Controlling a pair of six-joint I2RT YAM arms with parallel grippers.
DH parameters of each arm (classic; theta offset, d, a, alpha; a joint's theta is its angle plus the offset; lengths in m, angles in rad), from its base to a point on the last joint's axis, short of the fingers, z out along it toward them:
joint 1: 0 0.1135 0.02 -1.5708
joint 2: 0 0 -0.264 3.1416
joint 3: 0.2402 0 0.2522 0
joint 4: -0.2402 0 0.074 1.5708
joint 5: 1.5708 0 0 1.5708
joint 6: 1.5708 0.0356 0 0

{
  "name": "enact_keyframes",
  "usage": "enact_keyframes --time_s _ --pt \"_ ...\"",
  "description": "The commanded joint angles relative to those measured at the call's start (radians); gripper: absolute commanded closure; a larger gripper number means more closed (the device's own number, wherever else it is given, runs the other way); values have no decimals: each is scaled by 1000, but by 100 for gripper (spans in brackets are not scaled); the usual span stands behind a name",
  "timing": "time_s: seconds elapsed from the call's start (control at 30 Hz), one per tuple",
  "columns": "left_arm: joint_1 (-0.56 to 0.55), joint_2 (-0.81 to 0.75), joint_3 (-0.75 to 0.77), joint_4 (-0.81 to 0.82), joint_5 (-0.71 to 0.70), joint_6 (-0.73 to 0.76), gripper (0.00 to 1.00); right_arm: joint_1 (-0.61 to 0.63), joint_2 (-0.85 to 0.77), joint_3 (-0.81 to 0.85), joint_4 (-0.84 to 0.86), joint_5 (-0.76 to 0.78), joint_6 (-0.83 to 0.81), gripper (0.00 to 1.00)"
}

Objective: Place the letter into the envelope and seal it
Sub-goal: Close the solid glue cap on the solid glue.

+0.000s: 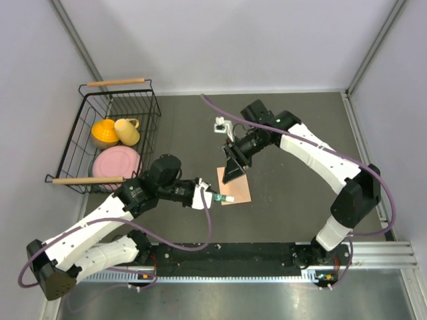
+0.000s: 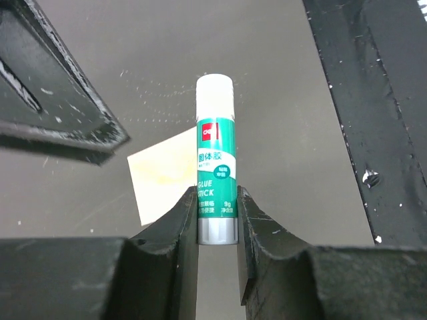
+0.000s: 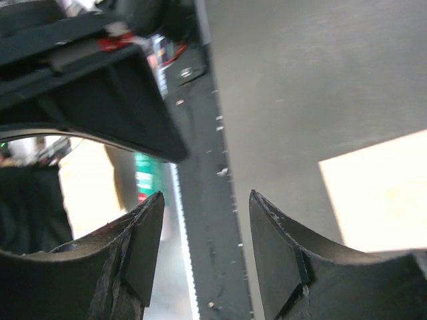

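Observation:
The peach envelope (image 1: 239,190) lies flat on the dark table in the middle. It shows as a pale sheet (image 2: 163,177) in the left wrist view and at the right edge (image 3: 380,193) of the right wrist view. My left gripper (image 1: 215,199) (image 2: 217,200) is shut on a white-and-green glue stick (image 1: 225,199) (image 2: 215,160), gripping its lower end, with the white cap pointing toward the envelope's right edge. Over the envelope's far part, my right gripper (image 1: 232,175) (image 3: 207,200) is open with nothing between its fingers. The letter does not show on its own.
A black wire basket (image 1: 80,133) at the far left holds a yellow bowl (image 1: 104,132), a yellow cup (image 1: 127,131) and a pink plate (image 1: 115,162). A metal rail (image 1: 373,257) runs along the near edge.

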Motion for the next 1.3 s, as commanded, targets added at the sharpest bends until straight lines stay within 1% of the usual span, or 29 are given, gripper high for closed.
enact_keyframes --time_s 0.0,0.03,0.07,0.1,0.13,0.17,0.2,0.23,0.3,0.33,0.37,0.4,0.43,0.47,0.6,0.73,0.97,1.1,1.27 --pt "59 -43 -10 -3 36 -89 100 -88 -68 -40 172 190 100 46" --pt "70 -45 -6 -2 41 -141 100 -105 -81 -53 238 250 123 46" --pt "90 -45 0 9 43 -187 100 -106 -115 -65 270 400 144 46" --pt "101 -34 4 29 37 -245 100 -106 -130 -91 304 464 148 46" --pt "127 -27 9 74 34 -370 100 -99 -149 -105 364 533 151 47" --pt "136 -16 30 104 30 -443 100 -94 -163 -122 405 690 164 47" --pt "145 15 46 128 23 -518 100 -89 -181 -142 427 737 161 46" --pt "155 32 82 171 -2 -664 100 -73 -187 -146 441 829 154 45" --pt "161 85 119 207 -49 -831 100 -51 -201 -155 484 911 146 44" --pt "182 101 145 246 -46 -974 100 -46 -206 -160 489 925 137 44" --pt "200 108 138 286 -36 -1050 100 -39 -213 -169 516 933 132 44" --pt "219 112 127 331 -26 -1190 100 -34 -232 -192 534 943 119 44" --pt "254 116 122 351 -11 -1247 100 -23 -241 -204 547 956 106 44" --pt "267 121 124 377 19 -1287 100 -8 -250 -217 559 956 83 44" --pt "283 171 162 400 50 -1344 100 26 -284 -274 625 956 46 44" --pt "285 197 173 460 115 -1368 100 35 -279 -266 636 956 59 44" --pt "287 207 158 491 90 -1387 100 43 -276 -248 634 930 106 44" --pt "287 210 145 523 92 -1402 100 53 -276 -237 627 872 134 44" --pt "291 230 142 521 87 -1427 100 53 -270 -214 622 807 226 44"
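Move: The left hand holds the solid glue by its bottom end; the white cap lies about 6 cm to that hand's right, level fore and aft, some 3 cm lower. The right hand, open and just clear of the cap, has it roughly 5 cm back, 1 cm to its right and 2 cm below. The envelope lies on the table some 16 cm below the left hand, about 5 cm ahead and 7 cm to its right. The cap end of the glue comes up against the outside of the right finger, near its root. To get there the half-open right hand sweeps about 14 cm forward and a little right, turning its fingertips from left-back to forward-left; the left, grip kept, goes some 8 cm forward and as much up, rolling roughly 70 degrees. ##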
